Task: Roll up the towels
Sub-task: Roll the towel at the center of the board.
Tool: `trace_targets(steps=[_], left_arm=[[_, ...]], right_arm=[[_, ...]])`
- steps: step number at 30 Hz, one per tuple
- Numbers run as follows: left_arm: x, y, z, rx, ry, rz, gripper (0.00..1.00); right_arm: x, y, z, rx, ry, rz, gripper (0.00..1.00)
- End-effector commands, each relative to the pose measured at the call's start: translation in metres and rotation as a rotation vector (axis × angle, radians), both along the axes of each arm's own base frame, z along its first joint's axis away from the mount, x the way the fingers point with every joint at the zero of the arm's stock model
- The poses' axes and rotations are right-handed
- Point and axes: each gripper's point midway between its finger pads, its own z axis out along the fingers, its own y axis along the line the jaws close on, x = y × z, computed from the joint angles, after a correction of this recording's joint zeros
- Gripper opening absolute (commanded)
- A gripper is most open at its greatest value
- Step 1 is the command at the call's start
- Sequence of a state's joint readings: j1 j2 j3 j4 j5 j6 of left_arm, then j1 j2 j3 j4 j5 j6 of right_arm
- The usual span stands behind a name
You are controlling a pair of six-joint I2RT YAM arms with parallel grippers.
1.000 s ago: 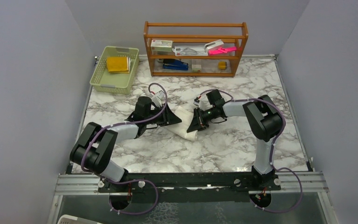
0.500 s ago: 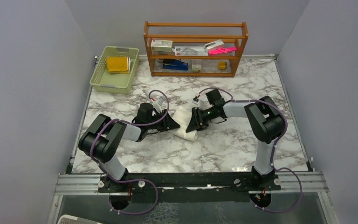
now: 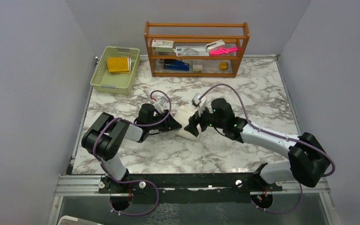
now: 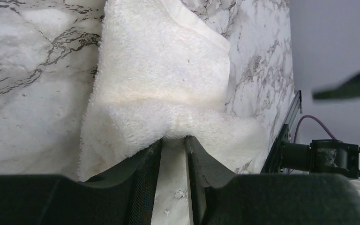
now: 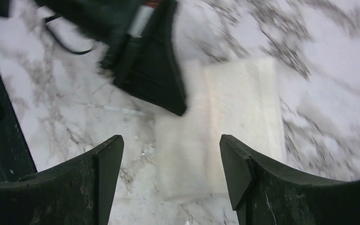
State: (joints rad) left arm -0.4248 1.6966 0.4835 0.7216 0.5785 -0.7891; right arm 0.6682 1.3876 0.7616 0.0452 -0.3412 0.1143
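The cream-white towel (image 3: 183, 118) lies partly rolled in the middle of the marble table (image 3: 243, 89). My left gripper (image 3: 174, 125) is low at its left edge. In the left wrist view this gripper (image 4: 173, 140) has its fingers (image 4: 150, 161) a narrow gap apart, with their tips dug into the puckered towel (image 4: 164, 70). My right gripper (image 3: 193, 125) hovers over the towel's right side. Its fingers (image 5: 108, 159) stand wide apart and empty above the towel (image 5: 229, 117). A mustard-yellow towel (image 3: 118, 64) lies folded in the green basket (image 3: 104, 83).
A wooden shelf (image 3: 197, 49) with small boxes, a stapler and pink items stands at the back. The green basket is at the back left. Grey walls close in both sides. A metal rail (image 3: 192, 183) runs along the near edge.
The right gripper has opened, let go of the white towel and lifted off it. The right arm's elbow swung toward the near right. The left gripper has stayed at the towel's edge.
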Motion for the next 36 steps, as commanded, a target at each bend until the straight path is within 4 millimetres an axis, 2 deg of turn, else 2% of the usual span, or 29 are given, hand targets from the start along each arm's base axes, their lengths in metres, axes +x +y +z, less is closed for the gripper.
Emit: trace_targets(steps=[1,3,6,13,20,27,29,31,34,36], left_arm=[[-0.021,0.021,-0.054,0.154,0.122,0.028,0.31],[-0.022,0.021,-0.054,0.155,0.123,0.026,0.31],[-0.022,0.021,-0.054,0.153,0.123,0.021,0.30],[-0.022,0.020,-0.053,0.154,0.118,0.013,0.31],[-0.018,0.019,-0.046,0.157,0.104,0.008,0.30],[-0.013,0.017,-0.036,0.157,0.101,-0.001,0.31],[-0.009,0.017,-0.025,0.147,0.074,0.002,0.31],[-0.008,0.020,-0.025,0.156,0.076,0.002,0.31],[-0.007,0.026,-0.025,0.162,0.082,0.013,0.31],[-0.004,0.032,-0.020,0.158,0.078,0.039,0.31]], right_arm=[[-0.028,0.038,0.011,-0.122,-0.492,0.263,0.76],[-0.043,0.043,-0.008,-0.189,-0.498,0.347,0.76],[-0.050,0.044,-0.028,-0.281,-0.512,0.393,0.75],[-0.030,0.019,-0.061,-0.518,-0.543,0.349,0.71],[-0.032,0.003,-0.090,-0.641,-0.424,0.335,0.61],[-0.034,-0.018,-0.112,-0.772,-0.293,0.281,0.39],[-0.035,-0.024,-0.119,-0.807,-0.264,0.270,0.35],[-0.036,-0.030,-0.128,-0.848,-0.234,0.261,0.27],[-0.036,-0.031,-0.135,-0.875,-0.198,0.251,0.18],[-0.037,-0.026,-0.135,-0.854,-0.179,0.247,0.07]])
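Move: The towel's rolled right end lies almost beneath the right gripper, about 9 cm down, 2 cm back and 1 cm left. Its flat tail is about 7 cm ahead, 2 cm left and 11 cm down. The left gripper's tips, already on the roll, are some 8 cm left, 1 cm ahead and 7 cm down. From the left gripper, that rolled end is roughly 7 cm right, 3 cm back and 2 cm lower. Swing the open right gripper back and left about 8 cm. Then bring it down about 8 cm while easing forward and right onto the roll's right end, turning the fingers from leftward to steeply down. Close on the roll there to pinch it, while the left gripper stays put and keeps its hold. ##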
